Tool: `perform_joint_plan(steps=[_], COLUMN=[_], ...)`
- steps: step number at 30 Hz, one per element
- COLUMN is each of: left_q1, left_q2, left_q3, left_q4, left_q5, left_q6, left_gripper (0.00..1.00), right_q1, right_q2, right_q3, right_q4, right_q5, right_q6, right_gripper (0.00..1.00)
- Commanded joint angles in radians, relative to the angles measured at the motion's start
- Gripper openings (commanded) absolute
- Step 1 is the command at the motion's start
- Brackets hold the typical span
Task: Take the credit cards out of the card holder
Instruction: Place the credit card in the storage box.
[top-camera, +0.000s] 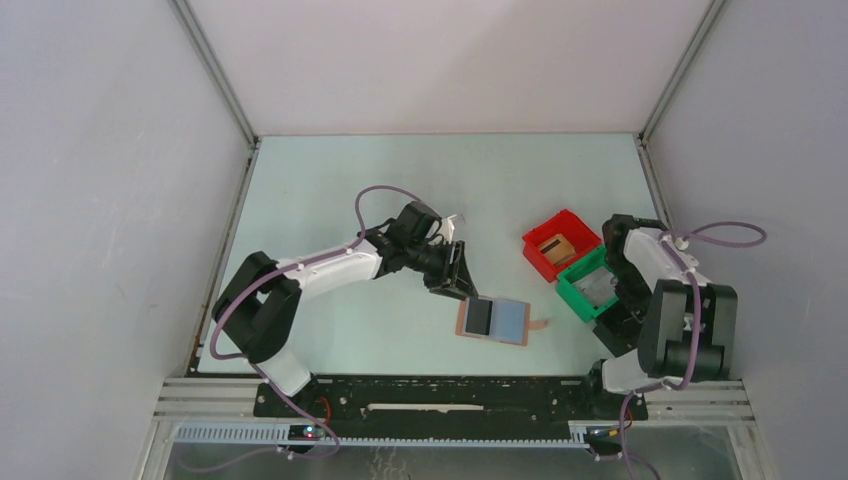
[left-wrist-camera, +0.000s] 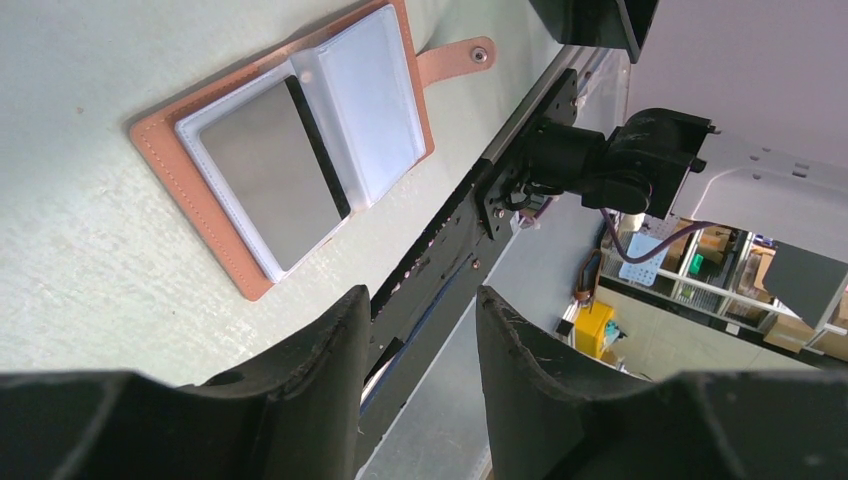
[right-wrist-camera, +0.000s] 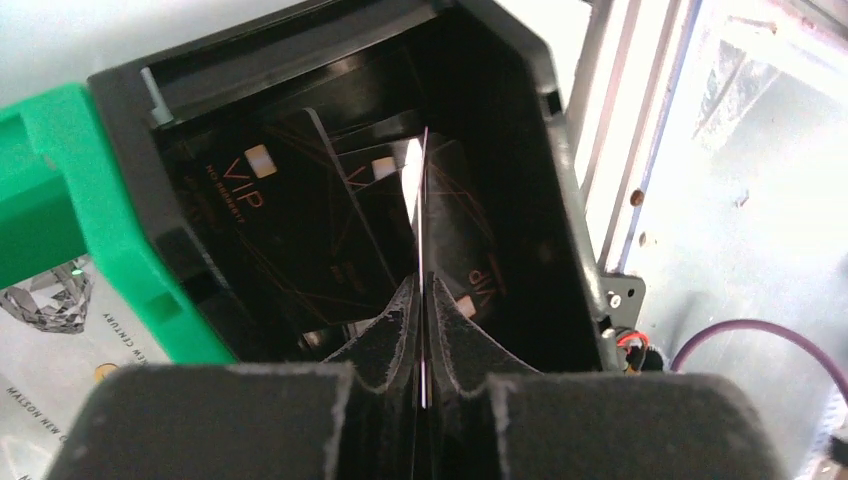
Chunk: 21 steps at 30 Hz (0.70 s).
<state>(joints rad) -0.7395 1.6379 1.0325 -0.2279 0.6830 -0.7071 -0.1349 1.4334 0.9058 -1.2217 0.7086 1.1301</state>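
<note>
The card holder (top-camera: 470, 331) lies open on the table, tan with a snap tab (left-wrist-camera: 455, 60). In the left wrist view its left sleeve holds a dark grey card (left-wrist-camera: 265, 180), while the right sleeve (left-wrist-camera: 365, 100) looks see-through and bare. My left gripper (top-camera: 455, 283) hovers just up-left of the holder, open (left-wrist-camera: 420, 300), nothing between the fingers. My right gripper (right-wrist-camera: 422, 290) is shut on a thin credit card (right-wrist-camera: 421, 200) seen edge-on, over a black box (right-wrist-camera: 545, 150). Three black VIP cards (right-wrist-camera: 290, 230) lie inside that box.
A red bin (top-camera: 560, 243) and a green bin (top-camera: 590, 285) stand right of the holder, just left of the right arm (top-camera: 660, 290). The green bin's wall (right-wrist-camera: 60, 190) borders the black box. The black base rail (top-camera: 450, 395) runs along the near edge. Grey walls enclose the table.
</note>
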Motion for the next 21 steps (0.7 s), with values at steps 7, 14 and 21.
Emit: perform_joint_plan(steps=[7, 14, 21], left_q1=[-0.005, -0.006, -0.005], left_q2=[-0.005, -0.018, -0.029], left_q3=[0.059, 0.042, 0.026], left_q4=[0.002, 0.003, 0.013], left_q5=[-0.007, -0.017, -0.027], left_q6=[0.018, 0.026, 0.028], left_gripper=[0.49, 0.49, 0.48], right_q1=[0.153, 0.163, 0.247], right_q2=[0.021, -0.142, -0.376], right_q3=[0.002, 0.002, -0.021], right_q4=[0.127, 0.139, 0.265], right_q5=[0.019, -0.018, -0.191], right_q6=[-0.103, -0.184, -0.397], right_gripper=[0.45, 0.46, 0.46])
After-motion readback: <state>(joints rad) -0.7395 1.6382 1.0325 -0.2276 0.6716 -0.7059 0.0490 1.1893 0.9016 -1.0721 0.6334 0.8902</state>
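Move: The right hand holds the credit card on edge in the black storage box, whose middle is about 5 cm below, 2 cm ahead and 1 cm left. The green box sits some 8 cm ahead and 10 cm left; the red box roughly 15 cm ahead and 17 cm left. From the idle left hand, the black box is around 33 cm right and 4 cm back, some 9 cm lower. The right hand dips, opens to release the credit card, then swings forward, left and up some 7 cm. ##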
